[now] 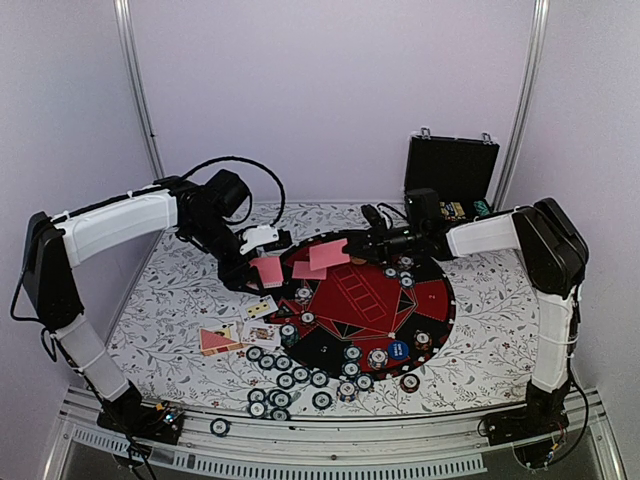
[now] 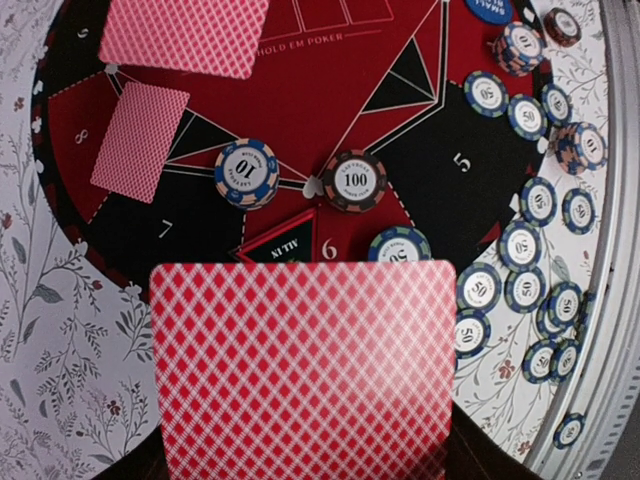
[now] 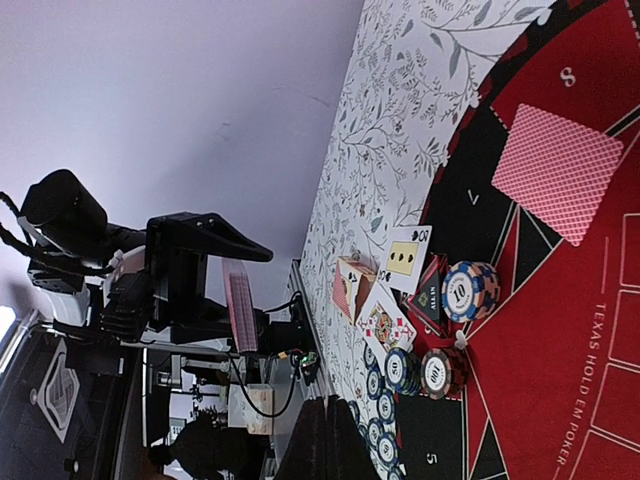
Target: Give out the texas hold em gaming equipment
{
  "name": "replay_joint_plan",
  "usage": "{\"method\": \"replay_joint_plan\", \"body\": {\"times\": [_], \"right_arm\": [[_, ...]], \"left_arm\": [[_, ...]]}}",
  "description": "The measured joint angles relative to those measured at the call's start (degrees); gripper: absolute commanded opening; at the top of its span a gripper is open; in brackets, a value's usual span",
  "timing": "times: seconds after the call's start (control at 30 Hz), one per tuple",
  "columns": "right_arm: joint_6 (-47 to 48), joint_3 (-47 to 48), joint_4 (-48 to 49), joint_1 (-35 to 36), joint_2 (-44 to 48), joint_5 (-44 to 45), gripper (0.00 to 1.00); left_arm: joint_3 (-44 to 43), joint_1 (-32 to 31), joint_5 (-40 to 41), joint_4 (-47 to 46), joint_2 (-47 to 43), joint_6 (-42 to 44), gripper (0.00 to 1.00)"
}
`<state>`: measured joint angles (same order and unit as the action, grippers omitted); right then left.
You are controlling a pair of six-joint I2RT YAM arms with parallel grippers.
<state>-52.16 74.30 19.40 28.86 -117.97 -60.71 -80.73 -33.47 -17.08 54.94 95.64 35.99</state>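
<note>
My left gripper is shut on a deck of pink-red-backed cards, held upright over the mat's left edge; the deck hides its fingers in the left wrist view. My right gripper is shut on a pink-backed card, held flat above the mat; that card hangs over a card lying face down near sectors 7 and 8. In the right wrist view the right gripper is pressed together and its card does not show. A "10" chip and a "100" chip sit near the mat's left edge.
Face-up cards lie left of the round red-and-black mat. Several blue-white chips line the mat's near edge, with a blue button disc on the mat. One chip rests on the front rail. A black case stands back right.
</note>
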Motion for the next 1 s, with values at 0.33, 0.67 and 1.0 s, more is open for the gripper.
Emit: {"method": "replay_joint_plan", "body": {"times": [0.33,0.67,1.0], "right_arm": [[9.8,0.1,-13.0,-8.9,0.8,10.3,0.0],[15.7,1.6,-19.6,-10.9,-1.2,16.4,0.0],[16.2,10.3,-22.4,-10.8,-6.4,17.4,0.0]], "left_arm": [[0.0,0.0,-0.2,0.4,0.0,0.0,0.19],[-0.4,0.0,-0.4,1.4,0.0,0.0,0.19],[-0.7,0.0,-0.5,1.6,0.0,0.0,0.19]]}}
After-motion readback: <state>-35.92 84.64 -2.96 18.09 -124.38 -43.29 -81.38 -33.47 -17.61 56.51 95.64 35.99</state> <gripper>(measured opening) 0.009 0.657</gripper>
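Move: The right hand already pinches a card, bound for the mat's red number-10 section, about 14 cm ahead, 9 cm to its right and 15 cm below. The big blind disc lies about 9 cm ahead and 3 cm right of the hand; the far chip stacks some 5 cm ahead and 12 cm right. From the left hand, which keeps the deck, that section is about 20 cm ahead and 28 cm right. The right hand carries the pinched card about 11 cm forward, 10 cm right and lower, towards the number-10 section. ##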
